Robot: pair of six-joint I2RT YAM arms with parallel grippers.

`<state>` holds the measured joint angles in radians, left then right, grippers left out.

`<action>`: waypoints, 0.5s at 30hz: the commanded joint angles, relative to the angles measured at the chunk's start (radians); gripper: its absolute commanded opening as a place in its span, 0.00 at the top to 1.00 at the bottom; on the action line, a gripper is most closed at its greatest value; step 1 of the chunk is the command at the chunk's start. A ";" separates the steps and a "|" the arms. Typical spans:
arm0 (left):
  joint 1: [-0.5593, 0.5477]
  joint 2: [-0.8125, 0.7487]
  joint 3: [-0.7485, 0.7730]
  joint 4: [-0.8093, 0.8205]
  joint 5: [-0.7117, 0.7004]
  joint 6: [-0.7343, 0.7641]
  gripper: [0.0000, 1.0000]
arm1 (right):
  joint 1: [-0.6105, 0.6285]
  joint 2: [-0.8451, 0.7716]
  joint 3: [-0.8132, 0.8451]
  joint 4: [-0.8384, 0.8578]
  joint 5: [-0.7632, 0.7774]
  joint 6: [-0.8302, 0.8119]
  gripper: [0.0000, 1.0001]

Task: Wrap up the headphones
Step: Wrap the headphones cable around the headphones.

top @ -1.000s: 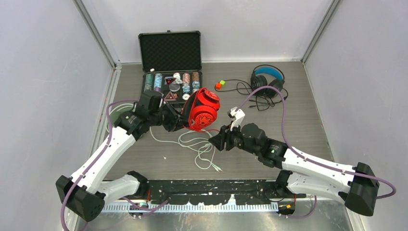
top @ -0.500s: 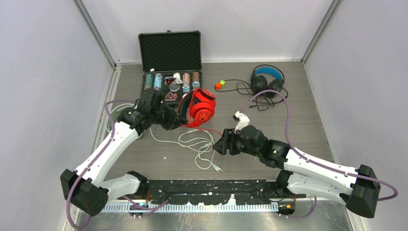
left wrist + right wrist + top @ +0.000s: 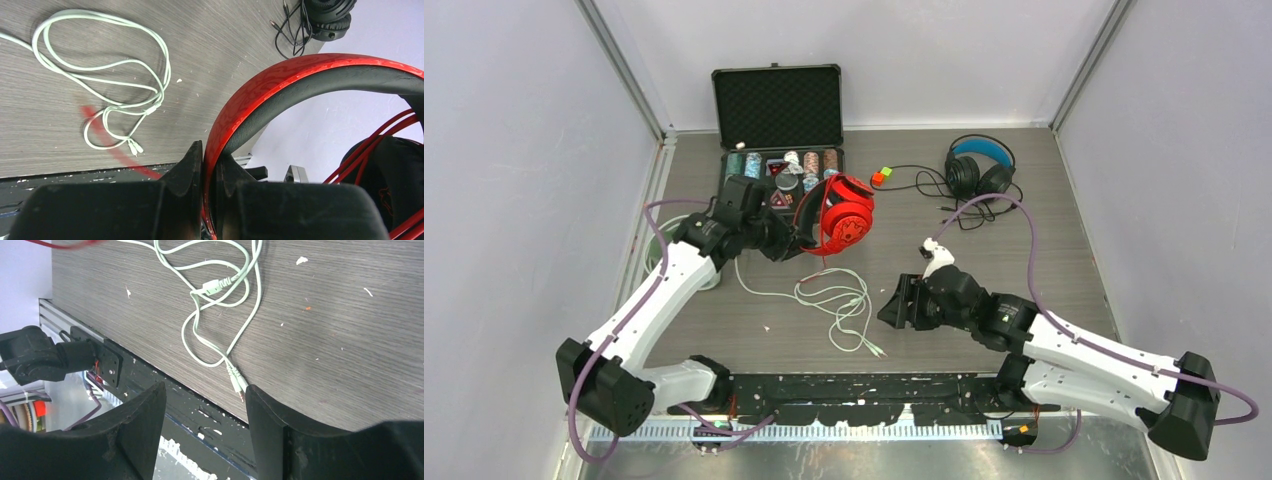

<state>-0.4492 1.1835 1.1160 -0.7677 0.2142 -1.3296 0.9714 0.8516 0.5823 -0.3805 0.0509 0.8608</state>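
Observation:
My left gripper [image 3: 796,238] is shut on the headband of the red headphones [image 3: 841,216], which hang tilted above the table next to the case. In the left wrist view the red band [image 3: 280,80] runs down between the shut fingers of the left gripper [image 3: 210,157], with red cable [image 3: 380,145] across the ear cup. My right gripper [image 3: 894,306] stands open and holds nothing, low over the table near its front edge. The pale green cable [image 3: 834,300] lies in loose loops; its plugs [image 3: 237,380] lie close to the right gripper [image 3: 205,400]. Black headphones with a blue band [image 3: 979,165] lie at the back right.
An open black case [image 3: 779,105] with poker chips stands at the back left, just behind the red headphones. A small red, green and yellow block [image 3: 881,177] lies next to the black cable. A black rail [image 3: 854,385] runs along the front edge.
The left arm has kept the red headphones almost where they were, next to the case. The right gripper has opened wider and dropped toward the front edge.

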 commanded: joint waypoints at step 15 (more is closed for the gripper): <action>0.003 0.045 0.171 0.049 -0.134 0.133 1.00 | -0.022 -0.006 0.078 0.153 0.195 0.819 0.36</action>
<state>-0.4492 1.2213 1.1851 -0.7647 0.1200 -1.2644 0.9638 0.7914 0.5987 -0.3126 0.1596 1.4845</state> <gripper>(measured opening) 0.088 0.636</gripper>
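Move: The loose end of the red headphone cable hangs some 16 cm to the right hand's left and 6 cm ahead, at about its height. The red headphones are about 11 cm left, 15 cm ahead and 8 cm above that hand; the white cable coil lies 14 cm left, 4 cm ahead and some 13 cm below. From the left hand, the cable end is straight back about 5 cm and roughly 9 cm lower. The left fingers keep their pinch on the red headphones' band, carrying them about 2 cm forward and slightly up with a small upward tilt. The empty right hand stays half open and touches nothing: it rises some 5 cm, then also eases forward towards the dangling cable end, rolling its left side up and swinging clockwise, each by about 25 degrees. ##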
